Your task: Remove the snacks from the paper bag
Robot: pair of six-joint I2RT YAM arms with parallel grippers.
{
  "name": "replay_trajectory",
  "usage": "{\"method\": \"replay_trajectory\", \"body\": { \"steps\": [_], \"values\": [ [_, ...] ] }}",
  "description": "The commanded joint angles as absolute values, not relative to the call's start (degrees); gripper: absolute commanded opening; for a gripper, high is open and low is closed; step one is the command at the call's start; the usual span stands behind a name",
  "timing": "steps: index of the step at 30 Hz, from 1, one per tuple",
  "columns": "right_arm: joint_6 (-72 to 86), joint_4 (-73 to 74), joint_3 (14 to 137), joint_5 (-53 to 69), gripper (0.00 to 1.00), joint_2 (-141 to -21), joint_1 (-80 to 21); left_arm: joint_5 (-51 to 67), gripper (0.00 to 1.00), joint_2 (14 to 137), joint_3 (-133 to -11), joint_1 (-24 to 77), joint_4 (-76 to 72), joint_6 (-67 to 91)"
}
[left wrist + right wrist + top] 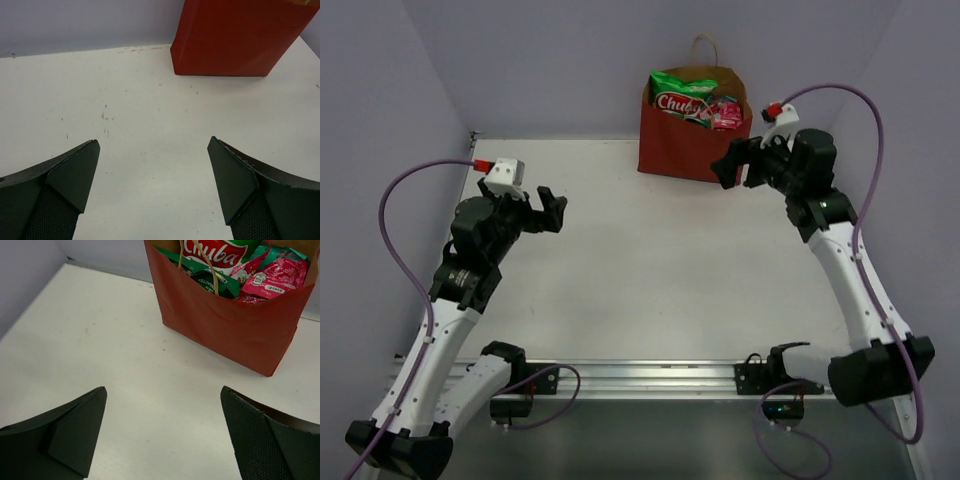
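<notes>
The red-brown paper bag (678,145) stands upright at the back of the table, also in the left wrist view (235,37) and the right wrist view (225,325). Snacks fill its mouth: a large green-white chip bag with a red logo (682,100) (212,252), a teal packet (272,252) and small red-pink sachets (725,113) (275,280). My right gripper (737,162) (162,390) hovers open just right of the bag's front face, nothing between its fingers. Over the table's left side, my left gripper (552,210) (154,142) stands open and empty, well away from the bag.
Grey walls close in the back and both sides of the white table (640,290). A metal rail (650,378) runs along the near edge between the arm bases. A thin paper handle (704,42) rises above the bag.
</notes>
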State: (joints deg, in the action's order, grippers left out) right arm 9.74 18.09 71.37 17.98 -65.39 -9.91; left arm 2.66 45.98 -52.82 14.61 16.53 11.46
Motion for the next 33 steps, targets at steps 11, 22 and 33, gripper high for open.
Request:
{"method": "replay_trajectory", "body": {
  "steps": [11, 22, 33],
  "values": [
    [-21.96, 14.94, 103.08, 30.14, 0.95, -101.85, -9.67, 4.22, 1.0, 45.97, -50.54, 14.5, 11.34, 10.99],
    [-25.83, 22.32, 114.7, 33.22, 0.66, -114.08, -9.58, 4.39, 1.0, 46.41, -49.57, 14.68, 11.16, 10.72],
    [-28.65, 27.34, 113.65, 32.43, 0.31, -115.05, -9.67, 5.27, 1.0, 46.14, -49.66, 14.77, 11.42, 11.07]
  ]
}}
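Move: My right hand, open and empty, goes for the near rim of the paper bag, about 19 cm ahead, 5 cm left and 9 cm lower. Inside the bag, the green Chuba packet stands some 6 cm beyond that spot and 6 cm farther left, and the pink packets sit about 6 cm beyond it and 2 cm to its right. From my left hand, that rim spot is roughly 25 cm ahead, 40 cm right and 5 cm lower. I sweep my right hand forward about 20 cm and a little left to the bag's near rim, sinking some 10 cm, with most of the drop in the later half. On the way I turn the wrist about 25 degrees counter-clockwise and roll its left side down, then narrow the wide-open fingers to about a third around the bag wall beside the twine handle, one outside and one inside. ##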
